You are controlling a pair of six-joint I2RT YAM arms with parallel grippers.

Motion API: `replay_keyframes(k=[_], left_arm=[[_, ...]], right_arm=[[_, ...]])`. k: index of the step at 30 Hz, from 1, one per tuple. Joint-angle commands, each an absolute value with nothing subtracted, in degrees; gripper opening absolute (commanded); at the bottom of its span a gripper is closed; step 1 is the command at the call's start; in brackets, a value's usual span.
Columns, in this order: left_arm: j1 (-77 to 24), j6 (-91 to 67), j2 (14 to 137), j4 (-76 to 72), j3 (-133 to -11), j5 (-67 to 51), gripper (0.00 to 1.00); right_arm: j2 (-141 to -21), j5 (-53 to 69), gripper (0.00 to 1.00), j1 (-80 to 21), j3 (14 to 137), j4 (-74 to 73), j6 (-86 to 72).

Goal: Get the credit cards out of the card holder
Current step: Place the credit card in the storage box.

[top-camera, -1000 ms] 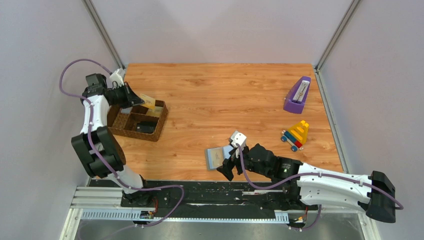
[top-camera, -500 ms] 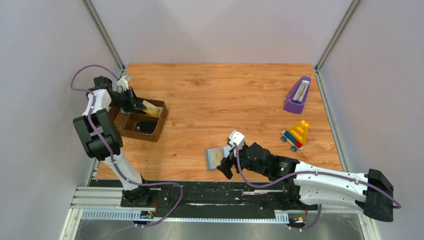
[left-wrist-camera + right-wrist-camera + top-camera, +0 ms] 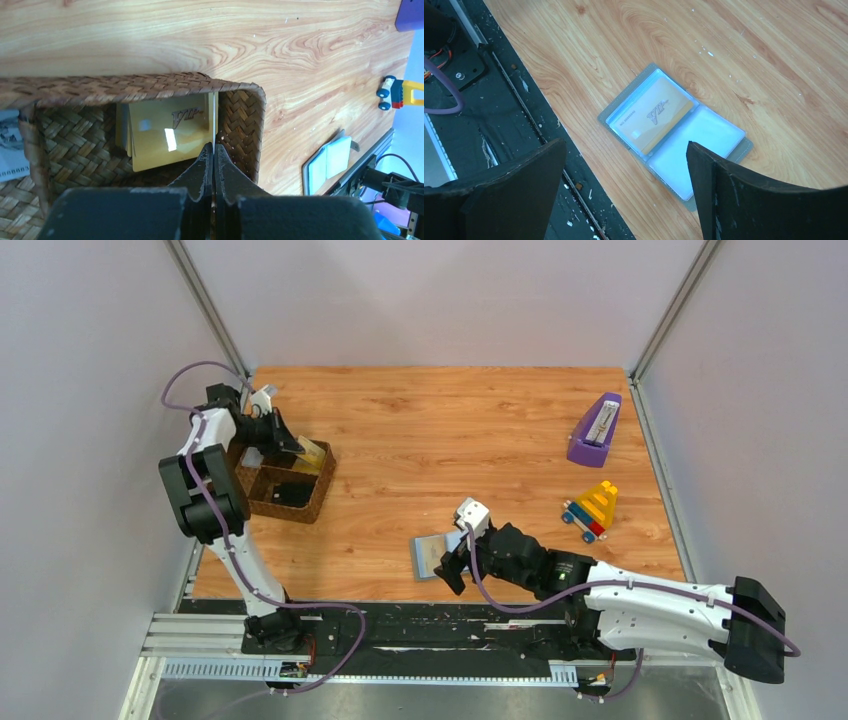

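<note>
The card holder (image 3: 719, 142) lies open on the table near the front edge, with a gold credit card (image 3: 656, 117) in its left pocket. Its right pocket looks pale and bare. My right gripper (image 3: 625, 144) hovers above it, jaws wide open, nothing between them; in the top view this gripper (image 3: 455, 565) sits at the holder's (image 3: 428, 555) right side. My left gripper (image 3: 214, 146) is shut on a thin credit card (image 3: 214, 117) seen edge-on. That card hangs inside the woven tray's end compartment, next to the gold cards (image 3: 167, 132) lying there.
The brown woven tray (image 3: 318, 490) stands at the left, a black item (image 3: 290, 495) in one compartment. A purple wedge-shaped object (image 3: 595, 430) and a colourful toy car (image 3: 592, 508) sit at the right. The black base rail (image 3: 420, 625) borders the front edge.
The left arm has come down at the tray, lowering its card into the end compartment. The right gripper has crept slightly left over the holder, still open.
</note>
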State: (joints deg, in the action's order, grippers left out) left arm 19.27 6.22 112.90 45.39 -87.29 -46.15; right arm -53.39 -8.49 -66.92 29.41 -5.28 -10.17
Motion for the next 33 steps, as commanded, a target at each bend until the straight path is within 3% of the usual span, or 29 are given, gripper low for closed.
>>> replay_keyframes(k=[1,12,25,33], left_arm=[[18.4,6.0,114.7,45.2,-91.0,-46.3,0.03],[18.3,5.6,116.8,44.9,-91.0,-45.1,0.07],[18.3,5.3,117.4,45.3,-91.5,-43.0,0.24],[18.3,5.4,117.9,46.1,-92.4,-41.8,0.3]], right_arm=[[-53.8,-9.9,0.93,-66.4,32.3,-2.6,-9.8],[-54.4,-10.5,0.93,-66.0,32.5,-2.5,-9.8],[-53.8,-11.1,0.93,-65.7,32.6,-2.5,-9.9],[-53.9,-11.3,0.93,-65.4,32.6,-2.4,-10.0]])
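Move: The left hand holds a gold card on edge at the far right compartment of the storage box, with the gold cards lying there about 1 cm ahead, 2 cm right and 5 cm below. In the box's near compartment the black cards lie some 9 cm back and 3 cm left; the white card is about 13 cm left and 1 cm back, both roughly 6 cm below. From the right hand the gold cards lie about 22 cm ahead, 31 cm left and some 8 cm down. Downward, gently, the left hand sinks about 2.5 cm into the far right compartment after a half-centimetre nudge forward, the wrist hardly turning. Partway down its shut fingers start to part, and they keep opening to a bit under a third, ending the pinch on the gold card beside the others. ##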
